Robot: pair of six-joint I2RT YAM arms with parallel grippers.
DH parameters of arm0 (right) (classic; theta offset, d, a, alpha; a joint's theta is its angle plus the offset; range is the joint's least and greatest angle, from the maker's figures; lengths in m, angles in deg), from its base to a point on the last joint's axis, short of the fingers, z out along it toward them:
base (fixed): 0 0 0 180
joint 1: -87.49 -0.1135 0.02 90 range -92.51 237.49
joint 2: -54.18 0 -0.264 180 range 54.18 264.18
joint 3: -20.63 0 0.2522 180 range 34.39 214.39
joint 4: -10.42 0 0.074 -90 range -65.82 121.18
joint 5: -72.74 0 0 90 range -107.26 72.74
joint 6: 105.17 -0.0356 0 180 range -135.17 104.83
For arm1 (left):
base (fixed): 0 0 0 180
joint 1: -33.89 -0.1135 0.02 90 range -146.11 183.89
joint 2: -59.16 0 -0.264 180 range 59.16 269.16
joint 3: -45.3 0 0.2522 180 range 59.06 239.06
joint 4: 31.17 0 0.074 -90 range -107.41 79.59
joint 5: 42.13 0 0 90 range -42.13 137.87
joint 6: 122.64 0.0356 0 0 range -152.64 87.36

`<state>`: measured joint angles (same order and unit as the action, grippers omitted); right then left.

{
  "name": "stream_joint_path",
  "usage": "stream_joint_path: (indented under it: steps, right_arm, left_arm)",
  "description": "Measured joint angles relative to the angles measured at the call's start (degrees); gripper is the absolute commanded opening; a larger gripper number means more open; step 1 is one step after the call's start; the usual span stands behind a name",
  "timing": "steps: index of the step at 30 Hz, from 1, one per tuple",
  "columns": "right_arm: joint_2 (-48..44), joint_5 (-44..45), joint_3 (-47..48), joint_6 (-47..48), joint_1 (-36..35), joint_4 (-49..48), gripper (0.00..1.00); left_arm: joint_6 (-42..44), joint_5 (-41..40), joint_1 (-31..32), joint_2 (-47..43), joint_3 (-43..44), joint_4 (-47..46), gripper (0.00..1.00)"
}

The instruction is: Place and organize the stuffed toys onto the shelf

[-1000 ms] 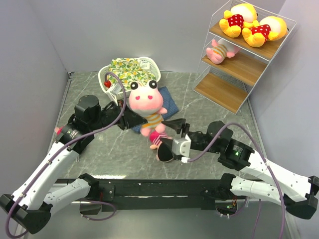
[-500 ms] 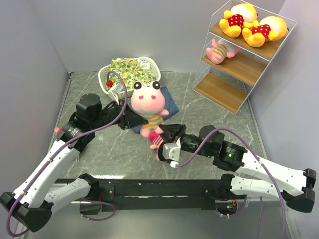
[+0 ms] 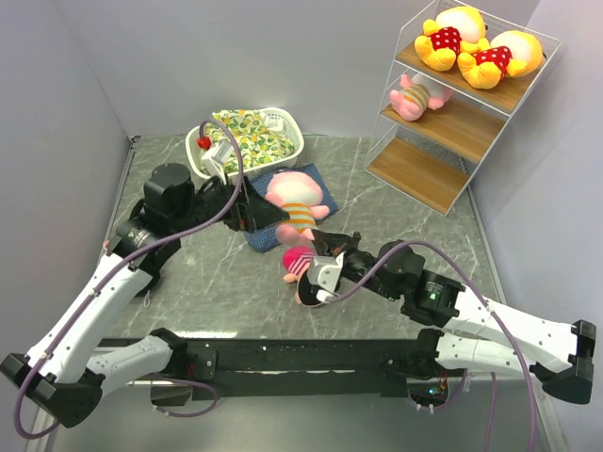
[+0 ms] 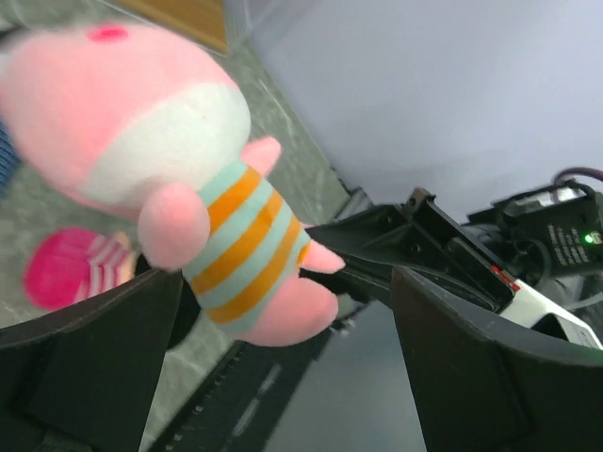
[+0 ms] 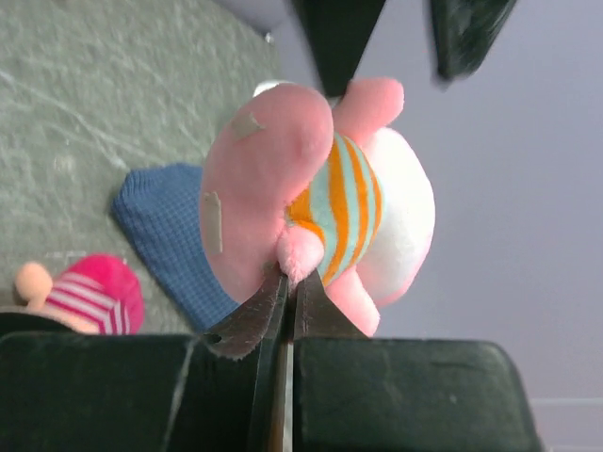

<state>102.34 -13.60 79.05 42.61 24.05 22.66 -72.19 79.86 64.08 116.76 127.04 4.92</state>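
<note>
A pink striped piglet (image 3: 292, 200) hangs above the blue cloth between my two grippers. My right gripper (image 3: 322, 243) is shut on one small pink limb of it, as the right wrist view (image 5: 290, 278) shows from below the piglet (image 5: 320, 188). My left gripper (image 3: 267, 215) is open, its fingers wide on either side of the piglet (image 4: 188, 188) without touching it. A pink-hatted doll (image 3: 300, 263) lies on the table below. The shelf (image 3: 443, 151) at the far right holds two yellow bears (image 3: 450, 36) on its top board and another piglet (image 3: 419, 94) on its middle board.
A white basket (image 3: 287, 141) with a floral cloth bundle (image 3: 247, 137) stands at the back. A blue folded cloth (image 3: 320, 188) lies in front of it. The shelf's bottom board (image 3: 419, 174) is bare. Grey walls close in the table on three sides.
The piglet has turned its face away and shifted back and right. My right gripper moved in from the right and shut on its limb. My left gripper's fingers now stand apart from it.
</note>
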Motion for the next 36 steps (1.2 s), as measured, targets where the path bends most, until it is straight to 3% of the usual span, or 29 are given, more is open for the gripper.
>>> stream_joint_path:
  steps: [6,10,19,24,36]
  right_arm:
    - [-3.48,1.29,0.22,-1.79,6.86,6.45,0.0]
    - [-6.03,0.61,0.63,-1.6,15.15,9.84,0.0]
    - [-1.4,-0.72,10.14,3.63,33.16,14.36,0.0]
    - [1.75,-1.77,16.31,5.27,40.41,14.91,0.0]
    - [7.69,-6.75,18.75,7.3,53.72,12.22,0.0]
  left_arm:
    - [7.17,-9.35,0.0,4.79,9.14,4.13,0.96]
    - [12.02,-15.8,0.0,5.53,9.94,6.27,0.96]
    - [20.94,-30.21,0.0,3.72,-4.7,3.37,0.96]
    - [22.77,-33.81,0.0,2.89,-11.96,1.53,0.96]
    - [23.96,-37.59,0.0,-5.42,-13.6,-3.43,0.96]
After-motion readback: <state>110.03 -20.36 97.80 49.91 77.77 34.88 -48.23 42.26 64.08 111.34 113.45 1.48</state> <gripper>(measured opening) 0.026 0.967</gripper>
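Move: The right hand, gripping the pink toy by a foot, has the free place on the middle shelf some 27 cm ahead, 31 cm to its right and roughly level; the shelved pink toy sits about 30 cm ahead, 22 cm right. The pirate doll lies almost under this hand, about 25 cm down. From the open left hand, the held pink toy's middle is some 4 cm ahead and 5 cm right, the free place about 24 cm ahead and 38 cm right. With its fingers still shut on the pink toy's foot, the right hand swings the toy about 25 cm to the right and 16 cm forward towards the middle shelf, climbing some 8 cm on the way before easing slightly down, while the wrist turns nearly 50 degrees clockwise until the fingers point mostly forward. The left hand, already wide open, backs away from the toy, going left and forward with a dip to well below its starting height and a partial rise again, its wrist turning counter-clockwise and its left side tipping up. ##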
